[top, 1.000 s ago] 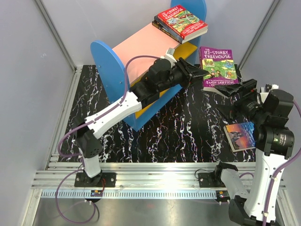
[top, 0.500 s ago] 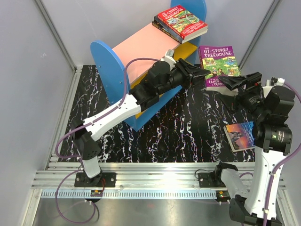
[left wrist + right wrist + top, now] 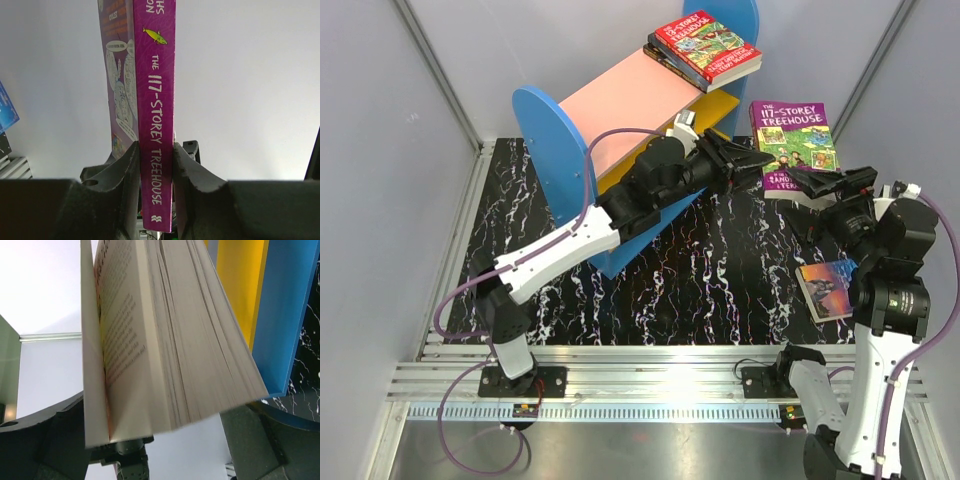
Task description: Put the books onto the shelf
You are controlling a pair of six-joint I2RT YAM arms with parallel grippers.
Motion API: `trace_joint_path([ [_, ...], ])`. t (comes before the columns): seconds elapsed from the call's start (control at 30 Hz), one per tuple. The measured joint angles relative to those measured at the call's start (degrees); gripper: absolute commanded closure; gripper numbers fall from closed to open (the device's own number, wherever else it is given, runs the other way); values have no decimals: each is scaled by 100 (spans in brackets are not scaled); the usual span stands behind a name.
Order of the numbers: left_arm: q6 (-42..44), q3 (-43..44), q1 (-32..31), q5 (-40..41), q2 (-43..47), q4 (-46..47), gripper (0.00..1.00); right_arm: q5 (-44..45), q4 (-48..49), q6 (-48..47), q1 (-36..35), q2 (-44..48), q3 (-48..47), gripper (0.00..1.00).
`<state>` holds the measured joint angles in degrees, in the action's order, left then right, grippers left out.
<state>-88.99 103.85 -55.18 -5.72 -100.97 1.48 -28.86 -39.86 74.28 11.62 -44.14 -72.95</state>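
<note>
My left gripper (image 3: 760, 160) is shut on the spine of the purple "117-Storey Treehouse" book (image 3: 792, 135), held off the table to the right of the shelf (image 3: 545, 140). In the left wrist view the purple spine (image 3: 157, 125) is pinched between both fingers of that gripper (image 3: 156, 150). My right gripper (image 3: 835, 180) is open at the book's near edge. In its wrist view the fanned pages (image 3: 190, 350) hang between the wide-spread jaws of that gripper (image 3: 155, 407). Two books, a red Treehouse one (image 3: 705, 45) on top, lie on the shelf's pink top board.
A small book with a blue-orange cover (image 3: 830, 288) lies on the black marbled table beside the right arm. The shelf's blue end panel (image 3: 285, 315) and yellow board (image 3: 235, 285) stand close on the right in the right wrist view. Grey walls enclose the table.
The left arm has reached farther right, carrying the purple book a little up and right. The right gripper has shifted up to the book's near edge, its jaws staying wide.
</note>
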Motion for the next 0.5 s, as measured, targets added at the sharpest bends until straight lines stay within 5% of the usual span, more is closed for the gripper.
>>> trace_joint_path([
  [0.1,2,2,-57,2,0,-2,100,118,63,0,0,-59,-26,2],
  [0.23,2,2,-107,33,0,-15,100,284,-4,-168,0,-380,-444,56],
  [0.33,44,2,-107,81,13,-109,100,367,-63,-256,-2,-649,-887,83],
  [0.43,94,98,-107,142,33,-289,100,385,-422,-400,-44,-881,-1292,100],
  [0.5,236,332,-127,203,33,-608,100,369,-732,-472,-63,-1054,-1644,100],
])
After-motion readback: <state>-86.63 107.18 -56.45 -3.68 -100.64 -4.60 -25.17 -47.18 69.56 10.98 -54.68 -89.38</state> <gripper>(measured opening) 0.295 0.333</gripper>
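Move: The left hand already holds the 117-Storey book by its spine, the book's middle about 3 cm ahead and 5 cm to its right, level with it. From the open right hand, the book's middle is roughly 8 cm ahead, 1 cm to the right and 3 cm higher, its loose page edge between the spread fingers. The stack on the shelf top is some 25 cm ahead of the right hand and 14 cm to its left, at about its height; the blue book lies on the table about 22 cm to its right, level with it fore and aft, and 42 cm below. The right hand rises about 4 cm and eases some 2 cm forward towards the 117-Storey book, and as it goes its wide-open fingers close to about a third, pinching the page side between the upper and lower finger near the book's lower corner. The left hand keeps its grip on the spine and nearly stays in place, giving back only about 1 cm, so that both hands now hold the book. ##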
